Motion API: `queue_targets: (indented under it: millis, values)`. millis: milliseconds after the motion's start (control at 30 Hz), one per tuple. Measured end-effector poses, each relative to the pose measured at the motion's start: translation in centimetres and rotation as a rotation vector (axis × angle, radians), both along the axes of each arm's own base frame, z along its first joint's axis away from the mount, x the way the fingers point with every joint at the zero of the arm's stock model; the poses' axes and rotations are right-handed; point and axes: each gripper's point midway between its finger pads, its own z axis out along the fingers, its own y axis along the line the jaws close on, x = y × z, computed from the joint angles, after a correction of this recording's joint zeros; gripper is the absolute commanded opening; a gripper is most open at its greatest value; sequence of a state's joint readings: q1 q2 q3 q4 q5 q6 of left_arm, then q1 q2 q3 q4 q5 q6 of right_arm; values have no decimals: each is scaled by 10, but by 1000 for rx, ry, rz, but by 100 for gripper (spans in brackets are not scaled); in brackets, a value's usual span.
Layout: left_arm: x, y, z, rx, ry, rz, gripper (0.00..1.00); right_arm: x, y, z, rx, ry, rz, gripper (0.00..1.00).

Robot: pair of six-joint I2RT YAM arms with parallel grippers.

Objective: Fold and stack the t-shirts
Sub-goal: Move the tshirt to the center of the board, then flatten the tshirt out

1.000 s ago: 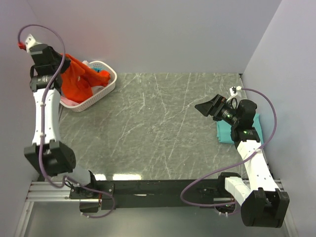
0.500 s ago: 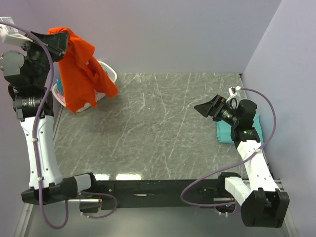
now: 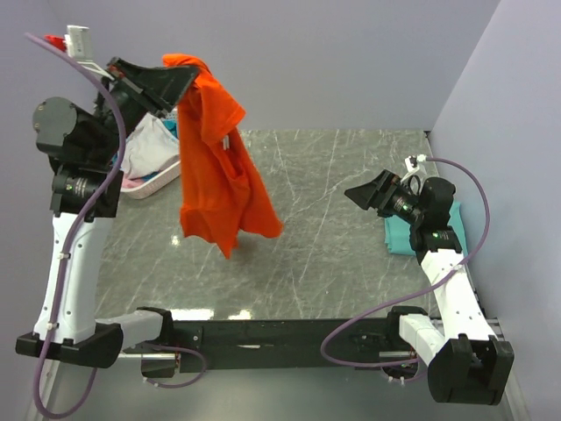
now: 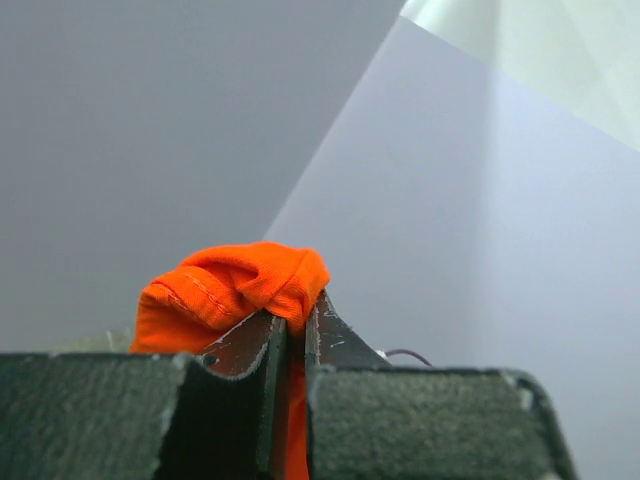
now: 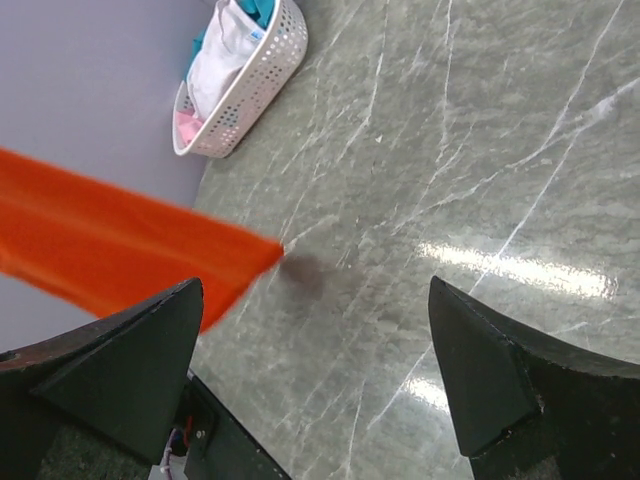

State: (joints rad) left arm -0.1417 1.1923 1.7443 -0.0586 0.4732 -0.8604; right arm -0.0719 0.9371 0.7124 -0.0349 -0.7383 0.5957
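A large orange t-shirt (image 3: 219, 167) hangs in the air over the left part of the table, its lower hem just above the surface. My left gripper (image 3: 180, 79) is shut on its top edge. In the left wrist view the jaws (image 4: 296, 318) pinch a bunched orange fold (image 4: 235, 285). My right gripper (image 3: 368, 189) stands open at the right, above the table, with nothing between its fingers (image 5: 316, 285). The orange t-shirt's lower end (image 5: 110, 245) shows in the right wrist view. A folded teal t-shirt (image 3: 399, 235) lies at the table's right edge, partly hidden by the right arm.
A white perforated basket (image 3: 162, 180) sits at the back left, behind the left arm, holding white (image 5: 225, 60), pink (image 5: 188, 122) and teal (image 5: 262, 10) garments. The grey marble table (image 3: 333, 228) is walled at the back and on both sides.
The left arm lifted the orange t-shirt out of the basket and swung it right, out over the table. The right arm stayed still.
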Motion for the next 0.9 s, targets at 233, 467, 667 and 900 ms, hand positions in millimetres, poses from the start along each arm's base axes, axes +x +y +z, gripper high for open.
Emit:
queue_targets:
  millis: [233,467,667,900]
  values:
    - [20,-25,-70,4,143,-45,1,-1,-2,-8,-18,25,-9,99]
    - [71,-5,-269,59,619,167,1,4,-3,-31,-104,101,-38,99]
    - [64,23,-413,157,966,334,1,-4,30,-59,-237,173,39,98]
    - [47,46,-472,198,1093,421,0,-21,67,-110,-358,313,124,93]
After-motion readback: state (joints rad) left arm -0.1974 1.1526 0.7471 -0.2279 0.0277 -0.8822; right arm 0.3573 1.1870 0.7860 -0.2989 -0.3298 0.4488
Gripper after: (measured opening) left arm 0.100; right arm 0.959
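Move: The left hand, holding the orange t-shirt high up, has the center of the board roughly 60 cm below, some 13 cm to its right and 3 cm ahead. The basket is about 26 cm left, 24 cm ahead and 55 cm below; the folded teal shirt is 54 cm right, 2 cm ahead and 60 cm below. From the right hand, the hanging t-shirt's middle is about 28 cm left, 4 cm back and 10 cm higher; the board's center is 19 cm left, 2 cm ahead and 25 cm below. Down in one long sweep of some 47 cm goes the left hand, swinging about 7 cm forward before easing slightly back, its fingers tipping from slightly upward to steeply down and keeping their pinch on the t-shirt as it is laid towards the board's center. The right hand, open, sinks about 11 cm and moves left towards the t-shirt's near-right corner, tilting downward. ##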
